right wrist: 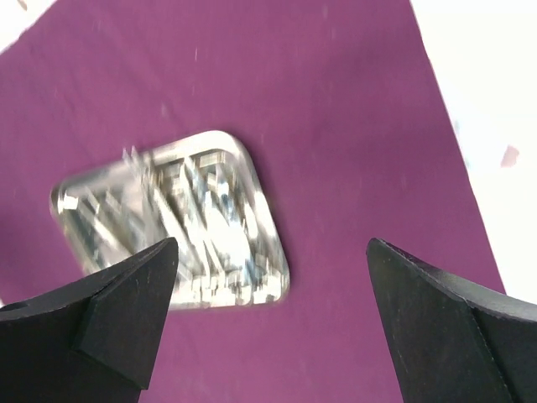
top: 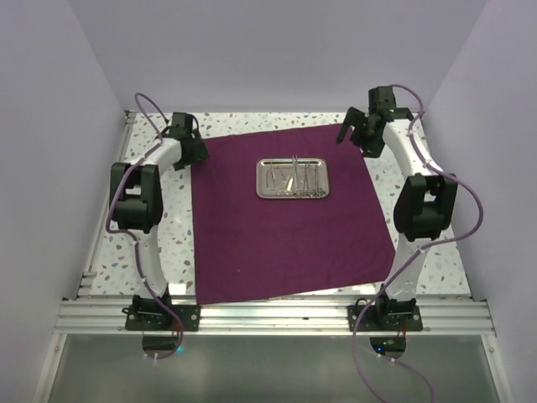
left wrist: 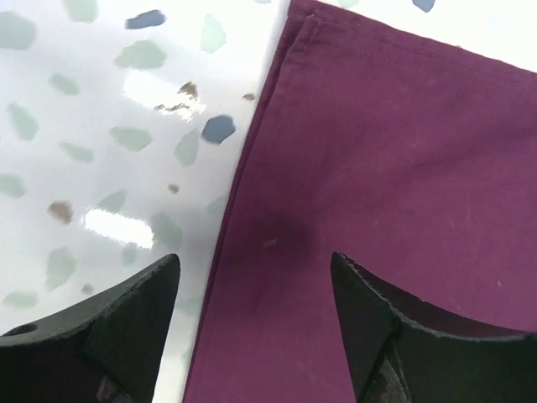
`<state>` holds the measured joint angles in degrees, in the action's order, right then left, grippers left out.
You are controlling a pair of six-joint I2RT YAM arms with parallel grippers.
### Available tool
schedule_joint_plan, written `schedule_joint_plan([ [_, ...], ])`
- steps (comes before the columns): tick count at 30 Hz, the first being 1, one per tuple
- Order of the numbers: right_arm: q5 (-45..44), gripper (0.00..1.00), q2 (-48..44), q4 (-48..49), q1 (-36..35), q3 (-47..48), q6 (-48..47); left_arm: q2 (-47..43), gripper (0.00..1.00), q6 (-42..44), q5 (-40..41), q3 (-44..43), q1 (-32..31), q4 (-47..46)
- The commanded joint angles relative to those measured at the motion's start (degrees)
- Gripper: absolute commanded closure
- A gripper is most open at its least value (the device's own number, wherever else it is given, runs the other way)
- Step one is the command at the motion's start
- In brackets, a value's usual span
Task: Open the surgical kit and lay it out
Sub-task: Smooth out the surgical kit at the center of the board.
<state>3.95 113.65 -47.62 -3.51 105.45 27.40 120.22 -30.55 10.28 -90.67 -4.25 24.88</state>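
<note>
The surgical kit's dark purple cloth wrap (top: 285,227) lies spread flat on the table. On its far half sits the small steel tray (top: 292,178) with thin silver instruments (top: 298,180) piled inside. My left gripper (top: 195,153) hovers low over the cloth's far left edge, open. In the left wrist view its fingers straddle the hemmed cloth edge (left wrist: 243,176), one over the table, one over the cloth. My right gripper (top: 346,133) hangs above the far right corner, open and empty. The right wrist view shows the tray (right wrist: 172,222) blurred, below and left of the open right gripper (right wrist: 273,243).
The speckled white tabletop (top: 113,252) shows on both sides of the cloth. White walls enclose the table on the left, right and back. An aluminium rail (top: 268,317) with both arm bases runs along the near edge.
</note>
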Motion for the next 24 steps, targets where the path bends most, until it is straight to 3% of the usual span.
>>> schedule_joint_plan([
  [1,-1.7,0.02,4.8,7.8,0.5,4.1,-0.2,4.0,0.24,1.0,-1.4,-3.6,0.2,-7.2],
  [6,0.7,0.02,15.2,8.8,2.1,12.8,1.2,9.9,0.30,-0.7,-1.0,-7.8,0.1,-12.0],
  [8,2.1,0.02,17.9,9.5,3.0,16.1,2.8,13.0,0.30,-2.2,1.0,-14.4,0.1,-9.3],
  [10,2.2,0.02,21.9,10.2,3.3,19.8,3.2,17.7,0.37,-2.8,1.2,-21.4,0.0,-4.9],
  [11,2.1,0.02,24.0,11.0,3.3,21.5,3.4,19.9,0.46,-3.0,1.1,-23.9,0.0,-3.2],
  [14,2.0,0.02,26.8,13.3,5.2,22.4,4.7,21.3,0.58,-3.2,0.5,-24.6,-0.1,-2.4],
  [17,2.3,0.02,32.1,14.9,5.4,25.8,5.2,20.3,0.86,-3.7,-0.2,-22.3,-0.1,-2.7],
  [21,0.5,0.02,38.5,13.3,5.5,33.3,4.9,19.9,0.96,-3.5,-1.2,-20.4,0.0,-2.6],
  [24,-2.0,0.02,38.8,16.1,5.8,32.5,4.6,20.1,1.00,-2.2,-2.1,-21.7,0.0,-2.6],
])
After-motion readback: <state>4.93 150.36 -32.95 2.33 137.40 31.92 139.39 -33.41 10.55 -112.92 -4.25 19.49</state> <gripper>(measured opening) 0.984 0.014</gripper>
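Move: The surgical kit's far left corner lies about 11 cm straight ahead of the left hand and roughly 3 cm below it. Its far right corner is some 22 cm ahead of the right hand, 6 cm to its right and 13 cm lower. The tray of instruments sits around 13 cm to the right hand's left, only about 3 cm farther out; from the left hand it lies some 32 cm right and 4 cm back. The kit's far left corner is pinched by the left fingers, which dip about 2 cm, run some 10 cm forward low along the cloth's left edge, then stop and shut while the fingertips tilt up a little. Towards the far right corner the open right hand sweeps about 17 cm forward while sinking 11 cm and drifting right, its wrist turning roughly 10 degrees clockwise, and ends just short of the corner. ##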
